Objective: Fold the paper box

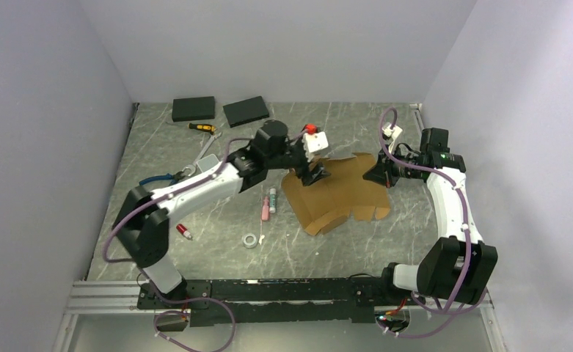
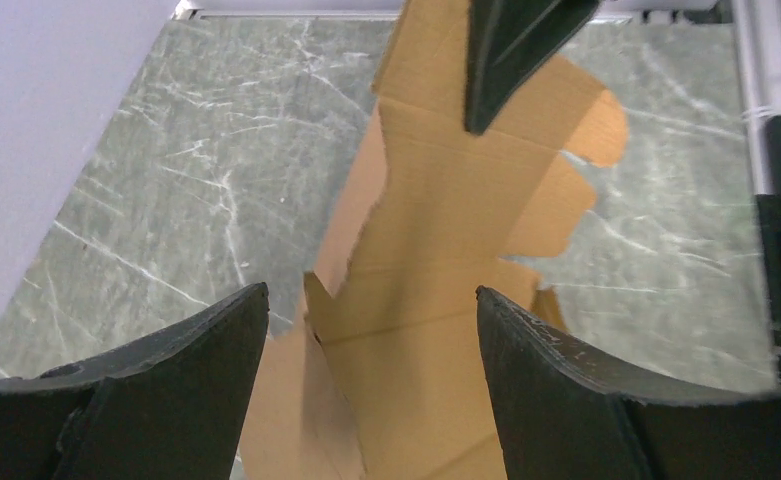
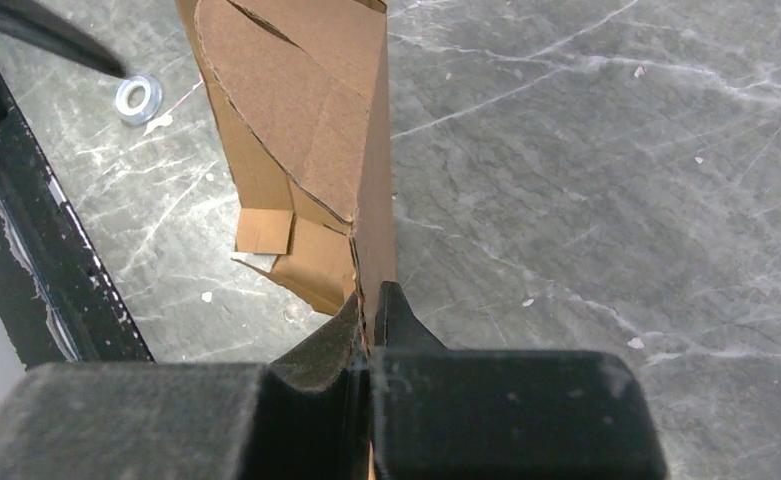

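Observation:
The paper box (image 1: pixel 338 192) is a flat brown cardboard sheet with flaps, lying mid-table with its right side lifted. My right gripper (image 1: pixel 381 174) is shut on the sheet's right edge; in the right wrist view its fingers (image 3: pixel 368 305) pinch the thin cardboard (image 3: pixel 306 140), which rises away from them. My left gripper (image 1: pixel 314 174) hovers over the sheet's left part with its jaws open. In the left wrist view the cardboard (image 2: pixel 446 230) lies below and between the spread fingertips of that gripper (image 2: pixel 371 295), and nothing is held. The right gripper's fingers (image 2: pixel 511 50) show at the top of that view.
Two black slabs (image 1: pixel 194 108) (image 1: pixel 246 111) lie at the back left with a yellow-handled tool (image 1: pixel 202 127) near them. A pink marker (image 1: pixel 265 209), a grey tube (image 1: pixel 273 200), a tape ring (image 1: pixel 251 241) and a small red item (image 1: pixel 184 232) lie left of the sheet. Walls enclose three sides.

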`<control>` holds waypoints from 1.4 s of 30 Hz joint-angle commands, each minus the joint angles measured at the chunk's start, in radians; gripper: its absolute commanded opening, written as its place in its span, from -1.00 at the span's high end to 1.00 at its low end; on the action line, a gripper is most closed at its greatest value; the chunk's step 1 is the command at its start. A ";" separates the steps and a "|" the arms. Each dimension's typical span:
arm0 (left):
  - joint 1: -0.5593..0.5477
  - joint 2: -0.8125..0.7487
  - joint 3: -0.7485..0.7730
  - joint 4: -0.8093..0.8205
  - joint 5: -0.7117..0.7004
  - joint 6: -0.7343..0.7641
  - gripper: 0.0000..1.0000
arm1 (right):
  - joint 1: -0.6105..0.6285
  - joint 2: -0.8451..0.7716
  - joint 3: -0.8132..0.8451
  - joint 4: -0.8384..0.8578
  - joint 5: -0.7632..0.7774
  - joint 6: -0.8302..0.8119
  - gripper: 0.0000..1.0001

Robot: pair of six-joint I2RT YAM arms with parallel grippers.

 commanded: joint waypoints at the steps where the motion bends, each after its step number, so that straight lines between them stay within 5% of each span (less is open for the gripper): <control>1: -0.017 0.115 0.138 -0.067 -0.035 0.203 -0.57 | 0.002 -0.028 0.013 -0.005 -0.041 -0.029 1.00; 12: -0.056 0.233 0.222 -0.006 -0.038 0.205 0.09 | 0.002 -0.025 0.018 -0.013 -0.054 -0.030 1.00; 18: -0.080 0.233 0.174 0.094 -0.143 0.196 1.00 | 0.002 -0.018 0.018 -0.006 -0.048 -0.024 1.00; 22: -0.082 0.199 0.118 0.169 -0.240 0.161 1.00 | 0.001 -0.016 0.011 0.021 -0.032 0.012 0.97; 27: -0.080 0.145 0.052 0.229 -0.322 0.129 1.00 | -0.005 -0.006 0.004 0.047 -0.041 0.050 0.29; 32: -0.070 0.097 0.008 0.266 -0.368 0.075 1.00 | -0.025 0.030 0.015 0.020 -0.092 0.046 -0.09; 42: -0.039 -0.007 -0.090 0.329 -0.371 -0.041 1.00 | -0.069 0.053 -0.010 0.059 -0.176 0.089 -0.41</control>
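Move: The far edge of the paper box, where my open left fingers will shut, lies about 5 cm to this hand's right, 4 cm ahead and 4 cm below. The right gripper, still clamped on the box, is roughly 15 cm to its right, level in reach and a little lower; the green bottle stands some 12 cm left and 2 cm nearer, down on the table. From my right hand that edge spot is about 10 cm left, 4 cm ahead and slightly higher. I bring my left hand about 5 cm right, with nearly as much down and slightly forward, over the far edge of the box, and shut its fingers to pinch the cardboard. My right hand holds the panel steady until that grip is made, then opens wide almost in place and releases it. Keeping the pinch, my left hand draws about 5 cm back to the left, then rises a little, swinging counter-clockwise some 15 to 20 degrees. ##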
